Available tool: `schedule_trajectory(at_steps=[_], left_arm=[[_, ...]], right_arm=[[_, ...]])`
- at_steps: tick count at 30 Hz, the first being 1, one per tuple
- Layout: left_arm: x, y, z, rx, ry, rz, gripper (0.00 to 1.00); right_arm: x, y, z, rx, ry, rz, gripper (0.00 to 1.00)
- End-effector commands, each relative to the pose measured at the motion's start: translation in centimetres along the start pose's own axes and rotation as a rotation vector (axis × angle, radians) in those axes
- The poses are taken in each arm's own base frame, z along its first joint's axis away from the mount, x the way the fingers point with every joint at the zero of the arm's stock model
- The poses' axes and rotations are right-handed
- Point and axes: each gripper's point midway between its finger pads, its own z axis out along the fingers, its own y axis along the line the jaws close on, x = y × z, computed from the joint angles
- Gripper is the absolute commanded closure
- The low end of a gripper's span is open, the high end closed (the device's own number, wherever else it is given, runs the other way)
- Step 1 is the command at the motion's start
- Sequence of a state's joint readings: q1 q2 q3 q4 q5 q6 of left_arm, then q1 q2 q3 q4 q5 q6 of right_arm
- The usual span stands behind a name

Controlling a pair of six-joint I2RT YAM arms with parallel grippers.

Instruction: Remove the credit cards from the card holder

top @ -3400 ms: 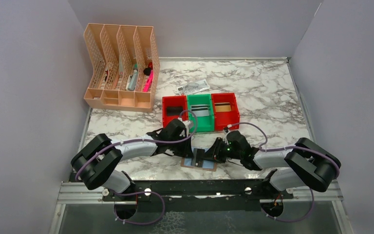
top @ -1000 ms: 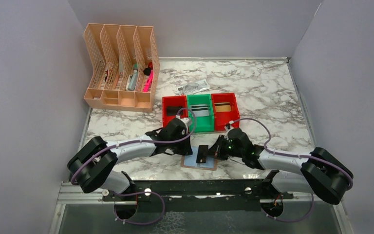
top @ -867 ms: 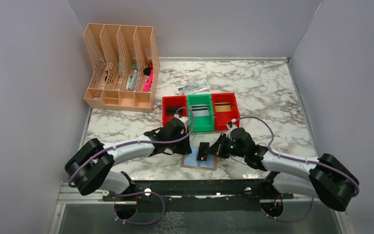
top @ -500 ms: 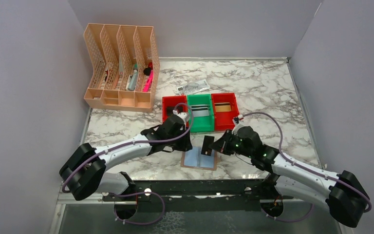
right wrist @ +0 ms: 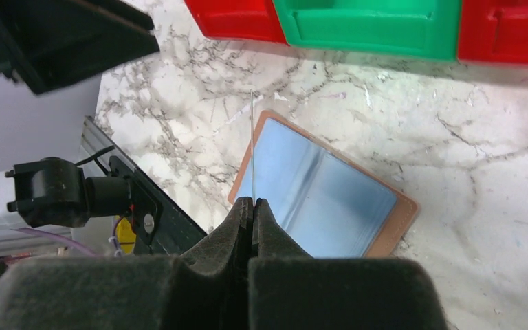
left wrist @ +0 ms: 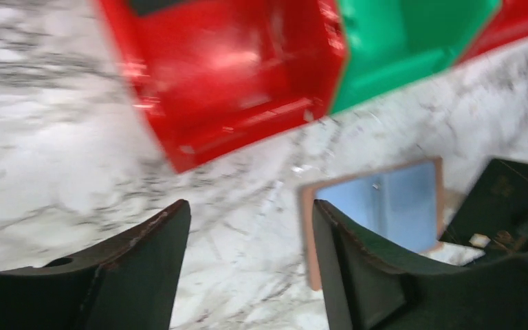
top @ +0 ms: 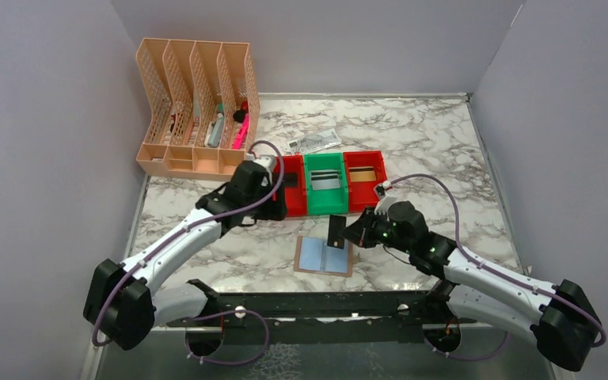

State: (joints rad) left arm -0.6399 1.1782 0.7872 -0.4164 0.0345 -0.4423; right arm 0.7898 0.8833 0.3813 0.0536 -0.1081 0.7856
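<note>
The card holder (top: 323,256) lies open flat near the front edge, its two pale blue panels (right wrist: 323,192) facing up. My right gripper (top: 347,235) hangs just above its far right corner, shut on a dark credit card (top: 336,230). That card shows edge-on as a thin line (right wrist: 252,148) in the right wrist view. My left gripper (top: 275,198) is open and empty in front of the left red bin (top: 291,165). In its wrist view the left gripper (left wrist: 251,230) has the card holder (left wrist: 392,203) beside its right finger. A grey card (top: 326,183) lies in the green bin and a gold one (top: 364,174) in the right red bin.
Three bins stand in a row behind the holder: red, green (top: 324,207) and red (top: 368,201). A crumpled paper note (top: 313,142) lies behind them. A peach file organiser (top: 198,111) fills the back left corner. The black mounting rail (top: 317,305) runs along the near edge.
My left gripper let go of the holder, opened and swung back left to the red bin. My right gripper lifted the dark card off the holder and carried it slightly toward the bins.
</note>
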Motion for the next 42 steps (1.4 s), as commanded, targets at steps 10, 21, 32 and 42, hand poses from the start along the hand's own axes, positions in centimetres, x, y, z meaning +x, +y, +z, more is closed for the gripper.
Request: schedule_trajectory(at_steps=[10, 21, 32, 42], left_arm=[[-3.6, 12.3, -5.7, -0.408, -0.216, -0.057, 0.08], [-5.6, 12.8, -8.9, -0.457, -0.404, -0.102, 0.01], [-6.2, 13.9, -11.2, -0.531, -0.491, -0.131, 0.01], [-6.5, 14.2, -12.1, -0.562, -0.515, -0.137, 0.01]], right_arm=[[-6.0, 4.2, 1.3, -0.058, -0.095, -0.275, 0.99], [-10.7, 7.9, 8.0, 0.031, -0.072, -0.784, 0.99], [-10.9, 9.1, 13.6, 0.073, -0.109, -1.244, 0.99], [-10.5, 6.6, 18.1, 0.182, -0.067, -1.436, 0.95]])
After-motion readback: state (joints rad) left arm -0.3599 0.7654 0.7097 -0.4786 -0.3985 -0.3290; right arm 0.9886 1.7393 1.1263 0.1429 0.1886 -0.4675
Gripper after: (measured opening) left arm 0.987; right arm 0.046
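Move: The right hand holds a black card above the front right of the card holder. The left red bin, with black cards in it, lies about 13 cm ahead and 15 cm left of it, some 9 cm lower. The green bin is roughly 12 cm ahead and 5 cm left, the card holder about 7 cm back and 6 cm left, 11 cm below. From the left hand the left red bin is about 8 cm straight ahead. Still pinching the black card, the right hand carries it forward and left in equal parts, nearly 20 cm in all, arching up over the bins' front and then sinking some 6 cm towards the left red bin, rolling about 75 degrees counter-clockwise seen from behind the fingers. The left hand clears out leftwards by 16 cm and up 7 cm, opening fully and turning counter-clockwise. ##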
